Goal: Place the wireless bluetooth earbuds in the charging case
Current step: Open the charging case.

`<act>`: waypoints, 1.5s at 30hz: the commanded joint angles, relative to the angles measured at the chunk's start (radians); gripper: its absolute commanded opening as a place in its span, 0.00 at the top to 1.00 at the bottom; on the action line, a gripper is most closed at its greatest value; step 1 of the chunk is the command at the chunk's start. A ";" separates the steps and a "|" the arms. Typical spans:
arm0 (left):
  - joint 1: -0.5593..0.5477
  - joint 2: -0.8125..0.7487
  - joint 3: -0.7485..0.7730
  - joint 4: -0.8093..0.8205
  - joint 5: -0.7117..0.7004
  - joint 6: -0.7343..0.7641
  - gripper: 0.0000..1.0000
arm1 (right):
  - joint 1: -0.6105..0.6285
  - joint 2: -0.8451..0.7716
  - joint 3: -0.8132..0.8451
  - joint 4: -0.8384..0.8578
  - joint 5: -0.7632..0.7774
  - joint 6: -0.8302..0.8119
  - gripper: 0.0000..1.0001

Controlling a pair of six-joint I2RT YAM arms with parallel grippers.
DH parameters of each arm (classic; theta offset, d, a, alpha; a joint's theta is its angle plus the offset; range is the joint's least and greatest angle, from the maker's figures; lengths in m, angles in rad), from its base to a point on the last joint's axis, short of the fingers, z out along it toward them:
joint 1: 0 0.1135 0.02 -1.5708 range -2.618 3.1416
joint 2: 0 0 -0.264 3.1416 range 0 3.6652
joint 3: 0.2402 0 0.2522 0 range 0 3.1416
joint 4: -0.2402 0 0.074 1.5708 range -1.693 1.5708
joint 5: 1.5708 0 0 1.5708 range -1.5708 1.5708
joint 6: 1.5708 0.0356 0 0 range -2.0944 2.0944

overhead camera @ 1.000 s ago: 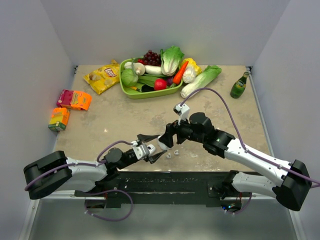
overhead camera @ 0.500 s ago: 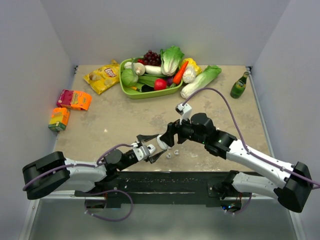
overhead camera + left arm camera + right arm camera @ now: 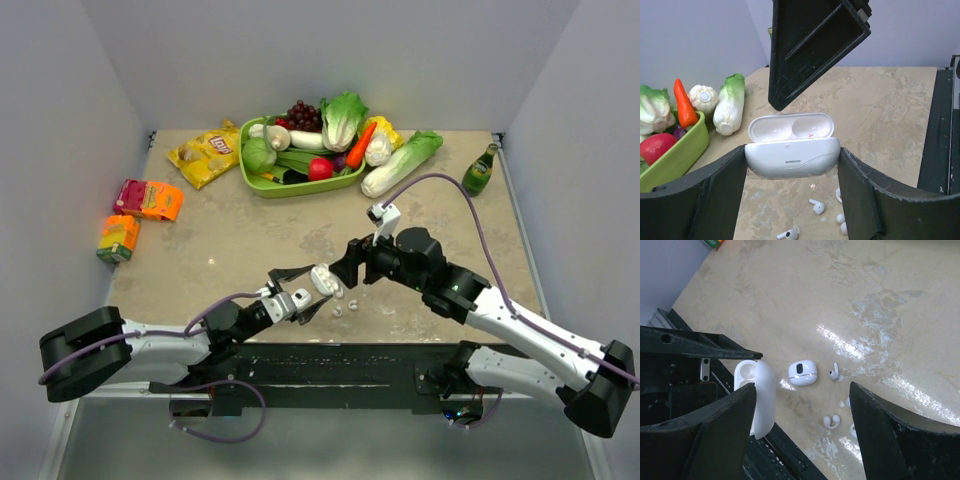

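Observation:
My left gripper (image 3: 302,289) is shut on a white charging case (image 3: 323,278) and holds it above the table near the front edge. In the left wrist view the case (image 3: 792,157) sits between the fingers with its lid (image 3: 790,127) open and both wells empty. Several tiny white earbuds (image 3: 816,206) lie on the table below it; they also show in the top view (image 3: 338,311) and in the right wrist view (image 3: 834,372). My right gripper (image 3: 350,272) is open and empty, just right of the case (image 3: 762,400), above the earbuds.
A second small white case (image 3: 802,373) lies closed on the table beside the buds. A green tray (image 3: 250,178) of vegetables, a chips bag (image 3: 205,152), a green bottle (image 3: 479,172) and juice cartons (image 3: 148,199) stand farther back. The black front rail (image 3: 790,460) runs close under the held case.
My right gripper has moved only slightly and stays close beside the case. My left gripper has raised the case slightly.

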 commanded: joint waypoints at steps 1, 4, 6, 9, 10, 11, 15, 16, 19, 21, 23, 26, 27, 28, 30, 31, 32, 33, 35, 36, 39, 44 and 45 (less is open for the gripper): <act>-0.012 -0.021 0.013 0.200 -0.022 0.032 1.00 | -0.002 -0.054 -0.003 0.062 -0.052 0.036 0.23; -0.014 -0.027 0.011 0.208 -0.022 0.032 1.00 | -0.002 -0.034 0.004 0.077 -0.111 0.046 0.24; -0.014 -0.033 0.011 0.209 -0.022 0.032 1.00 | -0.003 -0.024 -0.003 0.092 -0.146 0.055 0.25; -0.017 -0.035 0.013 0.209 -0.025 0.037 1.00 | -0.003 -0.010 -0.014 0.131 -0.174 0.064 0.27; -0.018 -0.038 0.011 0.211 -0.025 0.037 1.00 | -0.002 -0.004 -0.013 0.129 -0.178 0.066 0.28; -0.018 -0.038 0.013 0.212 -0.025 0.037 1.00 | -0.002 0.007 -0.013 0.128 -0.180 0.069 0.29; -0.023 -0.046 0.011 0.214 -0.025 0.038 1.00 | -0.002 0.020 -0.022 0.129 -0.177 0.075 0.33; -0.023 -0.046 0.010 0.214 -0.025 0.041 1.00 | -0.003 0.019 -0.023 0.135 -0.177 0.079 0.34; -0.024 -0.047 0.003 0.223 -0.028 0.041 1.00 | -0.002 0.021 -0.028 0.137 -0.169 0.084 0.37; -0.024 -0.049 0.000 0.232 -0.028 0.044 1.00 | -0.002 0.021 -0.031 0.138 -0.163 0.087 0.39; -0.027 -0.050 -0.003 0.237 -0.033 0.044 1.00 | -0.005 0.018 -0.033 0.143 -0.163 0.092 0.40; -0.031 -0.056 -0.006 0.238 -0.034 0.049 1.00 | -0.020 0.006 -0.043 0.157 -0.174 0.102 0.41; -0.031 -0.056 -0.006 0.238 -0.038 0.050 1.00 | -0.023 0.006 -0.046 0.160 -0.181 0.104 0.41; -0.032 -0.056 -0.007 0.238 -0.038 0.052 1.00 | -0.028 0.004 -0.046 0.161 -0.184 0.106 0.42; -0.034 -0.059 -0.009 0.238 -0.039 0.052 1.00 | -0.037 0.003 -0.051 0.165 -0.194 0.109 0.43; -0.035 -0.059 -0.009 0.238 -0.041 0.052 1.00 | -0.039 -0.002 -0.054 0.166 -0.197 0.110 0.45; -0.037 -0.059 -0.010 0.240 -0.042 0.053 1.00 | -0.042 -0.003 -0.059 0.168 -0.201 0.115 0.46; -0.037 -0.059 -0.010 0.240 -0.042 0.052 1.00 | -0.045 -0.005 -0.063 0.166 -0.206 0.118 0.46; -0.038 -0.058 -0.010 0.241 -0.044 0.054 1.00 | -0.052 -0.005 -0.066 0.189 -0.217 0.119 0.49; -0.040 -0.058 -0.010 0.241 -0.044 0.054 1.00 | -0.052 -0.005 -0.068 0.192 -0.221 0.121 0.50; -0.040 -0.053 -0.009 0.245 -0.047 0.054 1.00 | -0.054 -0.007 -0.069 0.209 -0.244 0.121 0.54; -0.040 -0.032 -0.004 0.263 -0.047 0.054 1.00 | -0.054 0.006 -0.060 0.223 -0.284 0.115 0.59; -0.040 -0.030 -0.004 0.266 -0.048 0.054 1.00 | -0.056 0.010 -0.059 0.223 -0.287 0.115 0.61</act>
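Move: The white charging case, lid already ajar, is held in the left fingers, its middle about 1 cm right of the left hand point. From the right hand the case lies some 4 cm back, 4 cm left and 2 cm lower. On the table, roughly 16 cm below the right hand, the loose earbuds lie about 8 cm back, straight below sideways; the small spotted case lies 8 cm back and 10 cm left. Right hand arcs about 2 cm left and back over the lid, rolling, fingers half closing; left lifts case 2 cm. ##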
